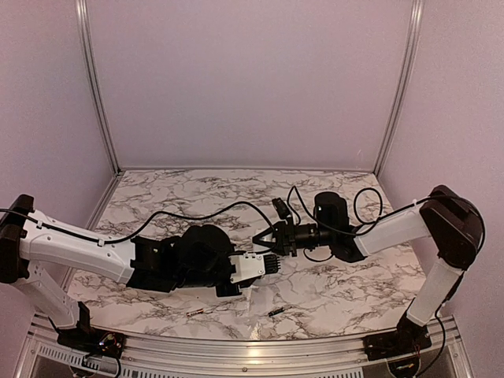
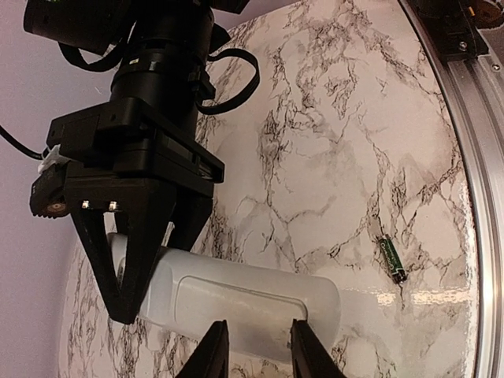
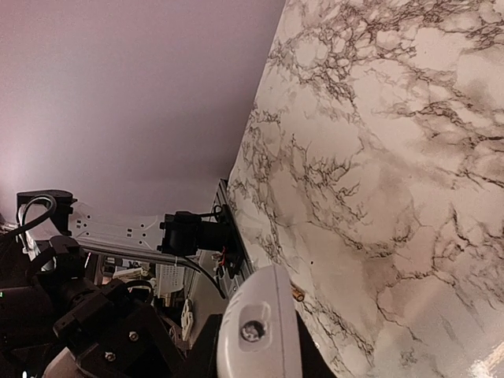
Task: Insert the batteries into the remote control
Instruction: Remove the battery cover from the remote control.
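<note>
In the left wrist view the white remote control [image 2: 236,295] lies lengthwise, its plain back with the battery cover facing the camera. My right gripper [image 2: 130,272] is shut on its left end. In the right wrist view that rounded end [image 3: 260,331] fills the space between the right fingers. My left gripper [image 2: 256,346] is partly shut; its two dark fingertips [image 2: 214,346] stand apart over the cover's lower edge. Both grippers meet at mid-table [image 1: 272,264] [image 1: 266,242]. A dark battery [image 1: 276,312] [image 2: 391,259] and a lighter battery [image 1: 197,313] lie on the marble near the front edge.
The marble tabletop [image 1: 315,197] is bounded by an aluminium rail [image 1: 236,346] along the near edge and by pale walls behind and at both sides. Black cables [image 1: 197,214] loop over the table between the arms. A battery tip [image 3: 298,294] shows beside the remote.
</note>
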`<state>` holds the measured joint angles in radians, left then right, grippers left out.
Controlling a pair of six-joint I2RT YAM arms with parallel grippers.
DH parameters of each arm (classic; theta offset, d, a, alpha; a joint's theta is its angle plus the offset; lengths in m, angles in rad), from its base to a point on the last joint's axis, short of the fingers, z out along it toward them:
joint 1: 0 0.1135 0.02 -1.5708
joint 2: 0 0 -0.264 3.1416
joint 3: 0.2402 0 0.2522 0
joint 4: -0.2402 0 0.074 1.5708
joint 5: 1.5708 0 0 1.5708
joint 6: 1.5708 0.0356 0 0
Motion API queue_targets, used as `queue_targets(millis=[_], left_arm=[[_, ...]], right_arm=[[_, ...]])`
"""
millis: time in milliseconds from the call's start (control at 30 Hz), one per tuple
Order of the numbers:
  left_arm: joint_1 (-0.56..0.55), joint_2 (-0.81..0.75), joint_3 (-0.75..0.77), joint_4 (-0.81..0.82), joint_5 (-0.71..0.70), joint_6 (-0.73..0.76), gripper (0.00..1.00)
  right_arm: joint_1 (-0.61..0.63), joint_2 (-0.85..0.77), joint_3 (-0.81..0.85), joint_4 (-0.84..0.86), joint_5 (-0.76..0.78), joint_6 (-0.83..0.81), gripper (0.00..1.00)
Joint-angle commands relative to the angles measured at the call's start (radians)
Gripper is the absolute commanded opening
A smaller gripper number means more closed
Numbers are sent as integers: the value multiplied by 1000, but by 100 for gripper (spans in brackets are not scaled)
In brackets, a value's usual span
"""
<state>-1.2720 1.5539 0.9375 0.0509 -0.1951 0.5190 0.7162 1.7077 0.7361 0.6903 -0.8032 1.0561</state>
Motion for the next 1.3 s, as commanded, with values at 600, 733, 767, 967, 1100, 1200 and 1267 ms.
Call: queue_targets(millis=[600, 733, 767, 967, 1100, 1200, 1267], left_arm=[[14, 51, -55, 89, -103, -9, 28], [14, 64, -50, 85, -107, -8, 29], [15, 64, -49, 85, -104, -9, 30], [14, 37, -51, 81, -98, -34, 42], [14, 15, -55, 83, -71, -57, 48], [14, 4, -63, 86, -51, -81, 50], [21, -5, -70, 92, -43, -108, 51]], right_arm=[[-41, 44, 30, 17, -51, 25, 0], [-44, 55, 22, 42, -52, 37, 0], [-45, 58, 20, 48, -53, 40, 0], [-57, 71, 8, 69, -50, 44, 0], [-69, 84, 7, 89, -50, 48, 0], [-77, 90, 7, 97, -47, 48, 0], [-82, 97, 0, 106, -40, 51, 0]])
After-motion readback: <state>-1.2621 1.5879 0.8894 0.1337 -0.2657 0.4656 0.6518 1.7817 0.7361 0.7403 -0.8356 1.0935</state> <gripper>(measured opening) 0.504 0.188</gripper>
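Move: The battery cover faces my left hand on the back of the remote, which my right hand is already holding up. The cover's middle is about 2 cm ahead of my left fingertips, 2 cm to their right and 1 cm below. From that hand the green-black battery lies on the table some 8 cm back, 6 cm right and 15 cm down; the other battery is 8 cm back, 16 cm left and just as low. From my right hand, the cover is roughly 6 cm back, 1 cm left and 1 cm below. With my left fingertips at the cover's near end, I lift just under 1 cm, then dip about 2.5 cm while easing 1.5 cm forward to work the cover up, and finally spread those fingers plainly wider around its end. My right hand keeps its grip on the remote, sinking and going forward about 2 cm each and drifting 1 cm right, which draws the remote off my left fingertips. ##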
